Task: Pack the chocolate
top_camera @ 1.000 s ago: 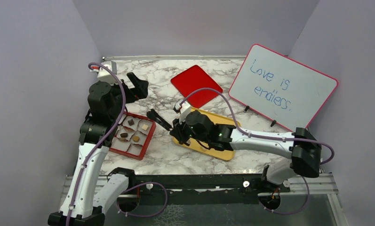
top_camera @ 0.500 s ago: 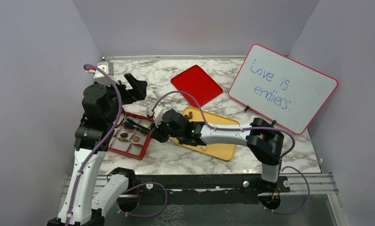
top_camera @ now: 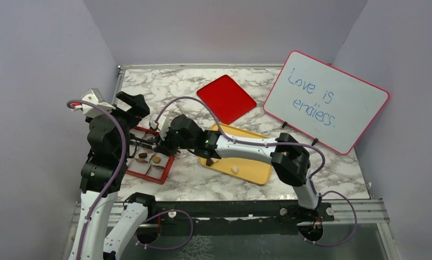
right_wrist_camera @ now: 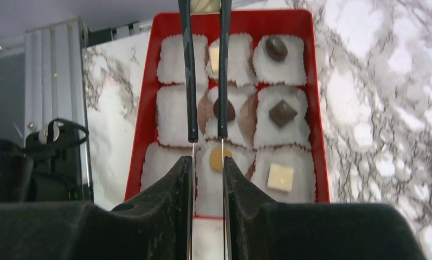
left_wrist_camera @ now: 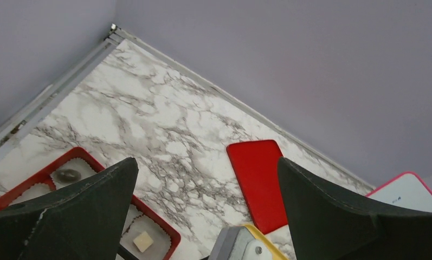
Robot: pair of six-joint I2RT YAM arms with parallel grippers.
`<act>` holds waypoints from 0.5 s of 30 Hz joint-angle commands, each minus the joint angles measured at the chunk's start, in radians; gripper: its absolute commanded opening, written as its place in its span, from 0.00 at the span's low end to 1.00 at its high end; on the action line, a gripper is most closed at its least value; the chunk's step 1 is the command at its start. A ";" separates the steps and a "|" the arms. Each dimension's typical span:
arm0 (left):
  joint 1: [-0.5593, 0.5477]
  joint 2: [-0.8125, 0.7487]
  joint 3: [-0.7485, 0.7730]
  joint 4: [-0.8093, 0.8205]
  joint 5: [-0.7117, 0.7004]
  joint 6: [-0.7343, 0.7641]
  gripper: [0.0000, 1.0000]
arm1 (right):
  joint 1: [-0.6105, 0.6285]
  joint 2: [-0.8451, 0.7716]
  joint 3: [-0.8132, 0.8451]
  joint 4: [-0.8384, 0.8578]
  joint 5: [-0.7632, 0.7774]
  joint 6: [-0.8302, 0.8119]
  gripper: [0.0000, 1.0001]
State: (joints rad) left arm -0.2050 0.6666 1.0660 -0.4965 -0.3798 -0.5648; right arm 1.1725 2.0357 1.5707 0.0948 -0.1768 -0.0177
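Observation:
The chocolate lies in white paper cups in a red box [top_camera: 169, 161] [right_wrist_camera: 316, 108]: a dark oval [right_wrist_camera: 276, 47], a dark square [right_wrist_camera: 282, 112], a cream square [right_wrist_camera: 280, 177], a tan round [right_wrist_camera: 216, 158] and a dark round [right_wrist_camera: 227, 111]. More pieces, dark [top_camera: 208, 161] and cream [top_camera: 234, 169], rest on the yellow tray [top_camera: 254, 172]. My right gripper [top_camera: 167, 142] [right_wrist_camera: 207, 162] is shut on thin black tongs [right_wrist_camera: 188, 81] that reach out over the box; their tips are cut off by the frame edge. My left gripper [top_camera: 129, 103] [left_wrist_camera: 208, 162] hangs open and empty above the box's far-left side.
A flat red lid [top_camera: 226, 98] [left_wrist_camera: 259, 181] lies behind the tray. A pink-framed whiteboard [top_camera: 327, 100] stands propped at the back right. Purple walls close off the left, back and right of the marble table [top_camera: 202, 184].
My right arm has swung left from the yellow tray, carrying the tongs over the red box. My left arm has drawn back to the left, still open.

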 commanded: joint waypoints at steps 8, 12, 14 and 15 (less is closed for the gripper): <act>-0.003 0.016 0.133 -0.141 -0.083 -0.034 0.99 | 0.006 0.187 0.247 -0.159 -0.079 -0.037 0.27; -0.004 0.030 0.125 -0.140 -0.069 -0.061 0.99 | 0.006 0.235 0.296 -0.180 -0.121 -0.023 0.27; -0.004 0.030 0.128 -0.141 -0.067 -0.056 0.99 | 0.006 0.249 0.302 -0.176 -0.140 -0.019 0.27; -0.003 0.030 0.130 -0.140 -0.067 -0.052 0.99 | 0.006 0.255 0.303 -0.175 -0.148 -0.017 0.27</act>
State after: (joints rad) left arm -0.2050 0.6895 1.1862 -0.6174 -0.4534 -0.6033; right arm 1.1725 2.2650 1.8278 -0.0708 -0.2554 -0.0380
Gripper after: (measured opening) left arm 0.990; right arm 0.272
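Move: The right hand, holding tongs with a pale chocolate in their tips, has the box's empty back-left cell about 14 cm to its left, 3 cm ahead and 14 cm below. The cream square in the middle-left cell is some 8 cm ahead and 13 cm left. The dark centre chocolate is about 7 cm ahead and 8 cm left, the round tan one 5 cm ahead and 3 cm left. From the idle left hand, that empty cell is roughly 10 cm left, 3 cm back and 35 cm below. Down, after a short swing of about 3 cm to the left, the right hand lowers the tongs some 5 cm towards the box's empty back-left cell, dipping their tips a little further and keeping its grip on them. Meanwhile the left hand, fingers open, lifts about 3 cm with a small shift back and left out over the box, then begins to sink again. ##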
